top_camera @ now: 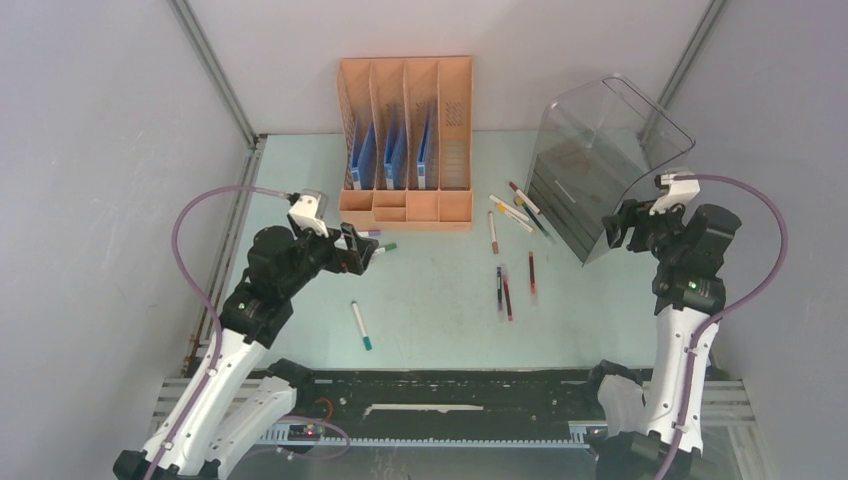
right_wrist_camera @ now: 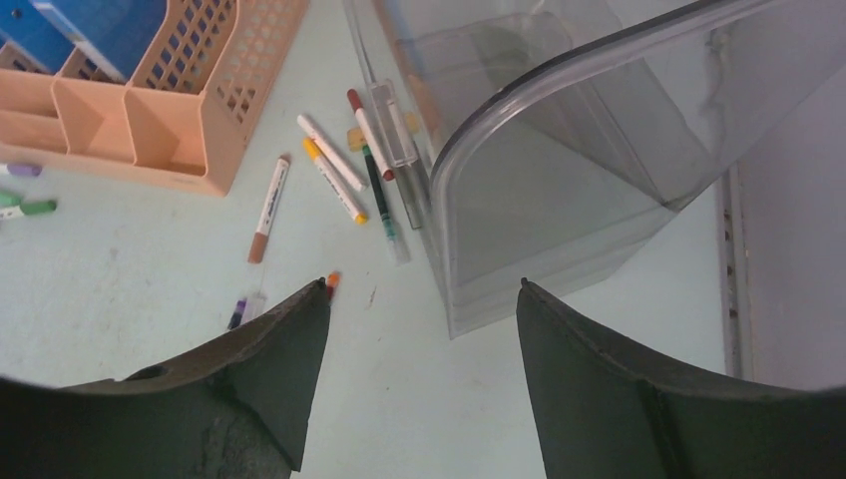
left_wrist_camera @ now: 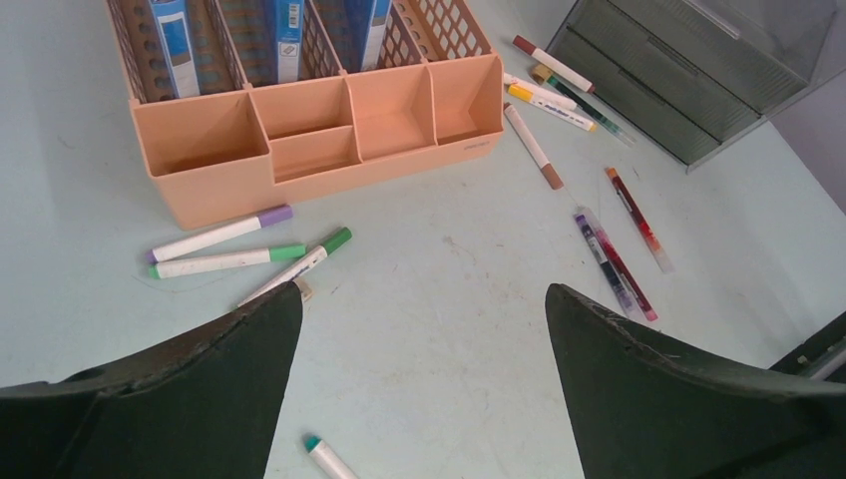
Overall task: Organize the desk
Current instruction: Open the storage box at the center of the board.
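The desk (top_camera: 440, 300) is a pale mint-green tabletop with loose pens and markers on it. My left gripper (top_camera: 362, 248) is open and empty, high above the desk in front of the orange rack. In the left wrist view it (left_wrist_camera: 424, 289) hovers over bare desk, with a purple-capped marker (left_wrist_camera: 221, 233) and two green-capped markers (left_wrist_camera: 227, 260) by its left finger. A teal-capped marker (top_camera: 361, 325) lies nearer the front. My right gripper (top_camera: 613, 228) is open and empty beside the clear bin's front corner, as the right wrist view (right_wrist_camera: 424, 284) also shows.
An orange file rack (top_camera: 405, 140) with blue folders stands at the back centre. A clear smoky drawer bin (top_camera: 600, 160) stands tilted at the back right. Several pens (top_camera: 518, 208) lie between them, and more (top_camera: 505, 292) lie mid-desk. Grey walls surround the desk, with a black rail (top_camera: 450, 385) in front.
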Action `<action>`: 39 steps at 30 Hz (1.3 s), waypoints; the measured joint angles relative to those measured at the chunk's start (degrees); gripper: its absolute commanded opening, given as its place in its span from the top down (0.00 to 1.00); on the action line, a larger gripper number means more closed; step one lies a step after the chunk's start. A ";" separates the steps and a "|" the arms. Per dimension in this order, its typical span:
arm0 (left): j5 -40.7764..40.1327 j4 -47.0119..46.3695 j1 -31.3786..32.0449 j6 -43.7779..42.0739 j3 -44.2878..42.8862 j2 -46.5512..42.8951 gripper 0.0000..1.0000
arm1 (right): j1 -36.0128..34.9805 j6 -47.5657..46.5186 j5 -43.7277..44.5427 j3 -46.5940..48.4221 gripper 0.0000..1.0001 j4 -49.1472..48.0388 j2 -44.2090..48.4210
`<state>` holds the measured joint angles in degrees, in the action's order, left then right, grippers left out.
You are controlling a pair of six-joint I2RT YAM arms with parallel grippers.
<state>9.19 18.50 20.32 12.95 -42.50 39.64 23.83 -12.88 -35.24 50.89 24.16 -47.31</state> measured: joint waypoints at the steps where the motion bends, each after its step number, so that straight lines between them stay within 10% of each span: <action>1: 0.02 -0.26 -0.22 0.07 0.11 -0.11 0.00 | -0.70 0.94 1.64 -0.02 0.25 -0.44 0.00; 19: 3.48 -11.61 -3.48 15.04 5.77 0.50 0.00 | -7.91 8.85 14.03 -1.36 0.51 -5.09 -1.49; 39: 8.24 -33.05 -3.48 24.35 17.57 0.94 0.00 | -8.31 8.24 18.62 -1.38 0.50 -7.76 -7.91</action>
<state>17.43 -14.55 16.84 37.30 -24.93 40.58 15.53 -4.64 -16.62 49.52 16.40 -55.22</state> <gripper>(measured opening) 0.996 0.507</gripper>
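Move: The near top corner of the storage box is about 8 cm ahead of the right hand, barely 1 cm left and some 3 cm below; the box stretches away beyond it. On the table about 25 cm below the hand, the red pen lies some 6 cm ahead and 16 cm left, and the marker cluster about 26 cm ahead and 20 cm left. From the left hand, the same box corner is roughly 13 cm ahead, 59 cm right and 3 cm lower. Forward first, then also sinking and edging right, the right hand closes in on the near top rim of the clear storage box, some 4 cm out and 3 cm down, turning about 10 degrees clockwise while its fingers narrow from three-quarters to half open. The empty left hand drifts some 3 cm right and a little forward, rolling its left side down about 25 degrees, fingers wide open. ##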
